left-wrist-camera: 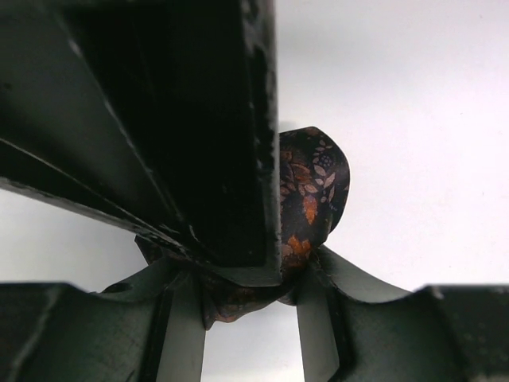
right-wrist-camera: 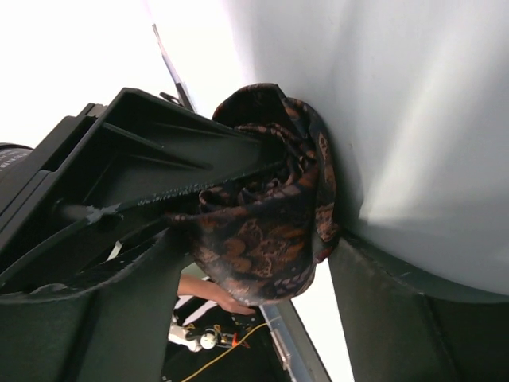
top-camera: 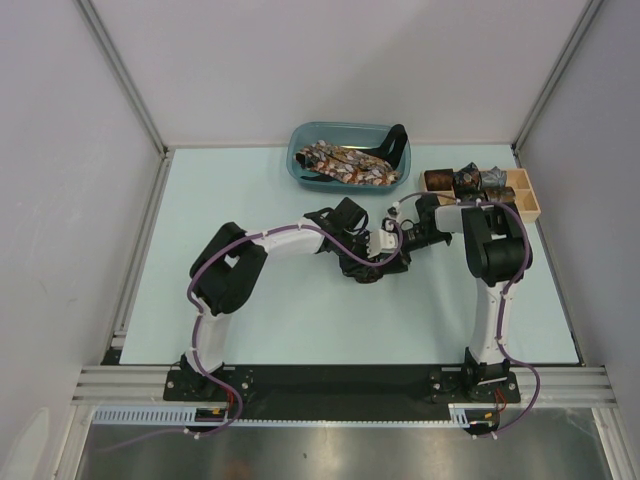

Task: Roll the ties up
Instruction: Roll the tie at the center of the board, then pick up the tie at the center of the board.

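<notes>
A dark brown tie (right-wrist-camera: pixel 270 239) with an orange leaf print is wound into a fist-sized coil and held up over the middle of the table. My right gripper (right-wrist-camera: pixel 258 247) has the coil between its two fingers, one on each side, not yet closed on it. In the left wrist view the same tie (left-wrist-camera: pixel 314 191) bulges past the right gripper's black finger (left-wrist-camera: pixel 199 119). My left gripper (left-wrist-camera: pixel 250 278) pinches the coil's lower fabric between its jaws. In the top view both grippers meet, the left gripper (top-camera: pixel 372 264) beside the right gripper (top-camera: pixel 393 241).
A blue bin (top-camera: pixel 298 160) at the back holds loose patterned ties (top-camera: pixel 345 165). A wooden tray (top-camera: pixel 530 203) at the back right holds several rolled ties (top-camera: pixel 467 181). A person's hand (right-wrist-camera: pixel 211 293) shows beyond the table edge.
</notes>
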Controlling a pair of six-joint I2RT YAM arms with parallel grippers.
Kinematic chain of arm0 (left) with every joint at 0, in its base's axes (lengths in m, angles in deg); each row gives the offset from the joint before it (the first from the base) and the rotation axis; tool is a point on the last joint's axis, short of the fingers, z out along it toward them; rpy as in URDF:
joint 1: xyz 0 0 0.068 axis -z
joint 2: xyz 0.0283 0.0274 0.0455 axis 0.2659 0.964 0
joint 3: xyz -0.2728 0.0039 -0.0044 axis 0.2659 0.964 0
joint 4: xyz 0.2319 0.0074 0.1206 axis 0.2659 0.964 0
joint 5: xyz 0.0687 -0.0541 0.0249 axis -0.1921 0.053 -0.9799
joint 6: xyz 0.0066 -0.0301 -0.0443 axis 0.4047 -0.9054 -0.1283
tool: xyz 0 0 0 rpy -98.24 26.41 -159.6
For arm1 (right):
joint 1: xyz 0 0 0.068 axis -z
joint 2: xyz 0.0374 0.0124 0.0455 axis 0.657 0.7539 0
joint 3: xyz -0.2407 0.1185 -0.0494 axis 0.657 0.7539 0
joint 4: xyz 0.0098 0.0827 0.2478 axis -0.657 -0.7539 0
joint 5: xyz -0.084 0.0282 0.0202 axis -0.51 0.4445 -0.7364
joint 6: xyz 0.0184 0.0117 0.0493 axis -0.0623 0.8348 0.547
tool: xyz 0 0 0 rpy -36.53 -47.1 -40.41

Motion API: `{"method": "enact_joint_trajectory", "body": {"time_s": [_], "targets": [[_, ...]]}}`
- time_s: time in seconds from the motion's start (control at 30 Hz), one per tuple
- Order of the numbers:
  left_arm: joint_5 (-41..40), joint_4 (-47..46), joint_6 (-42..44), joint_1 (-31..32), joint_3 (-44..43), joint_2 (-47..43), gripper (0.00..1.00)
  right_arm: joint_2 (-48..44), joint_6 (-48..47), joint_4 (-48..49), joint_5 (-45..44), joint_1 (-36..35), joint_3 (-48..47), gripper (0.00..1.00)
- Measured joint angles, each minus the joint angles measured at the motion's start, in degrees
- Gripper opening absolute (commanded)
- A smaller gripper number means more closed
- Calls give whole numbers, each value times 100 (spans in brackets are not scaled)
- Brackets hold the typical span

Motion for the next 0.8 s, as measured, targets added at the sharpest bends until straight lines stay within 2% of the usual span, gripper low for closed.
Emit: {"method": "enact_joint_trajectory", "body": {"time_s": [0.13, 0.23, 0.27, 0.33, 0.37, 0.47, 0.6, 0.63, 0.7, 0.8], "targets": [[13, -4, 0, -4, 2, 0, 38, 0, 120, 177, -22, -39, 48, 61], [17, -4, 0, -9, 7, 0, 38, 0, 227, 256, -44, -39, 72, 49], [13, -7, 2, -9, 13, 0, 38, 0, 258, 280, -44, -39, 81, 41], [11, -17, 4, -15, 35, 0, 40, -2, 337, 345, -42, -39, 114, 33], [11, -20, 7, -24, 46, 0, 40, -2, 369, 367, -48, -37, 122, 23], [15, 2, 2, -61, 50, 0, 46, -7, 437, 402, -61, -33, 131, 0], [98, 17, -9, -125, 52, 0, 61, -17, 479, 409, -72, -35, 133, 0], [125, 24, -13, -149, 52, 0, 68, -28, 479, 409, -79, -37, 133, 0], [199, 46, -48, -173, 57, -13, 76, -46, 476, 409, -103, -50, 133, 0], [262, 59, -109, -199, 129, -81, 96, -92, 468, 404, -170, -74, 127, 0]]}}
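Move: Still gripped between the left fingertips is the rolled-up tie, its middle level with that hand point and about 1 cm to the right. From the right hand the roll lies some 3 cm to the left, 1 cm back and 1 cm lower, with the open fingers reaching around its near side. From the right hand, the blue tub is about 26 cm ahead and 10 cm left, and the wooden box roughly 16 cm ahead and 22 cm right. Closing almost fully while staying nearly in place, the right fingers, pointing left and tilted down, pinch the cloth at the near side of the roll. Once they have shut, the left fingers spread from half to mostly open and let go of the tie, the left hand easing about 1 cm left, away from the right one. ##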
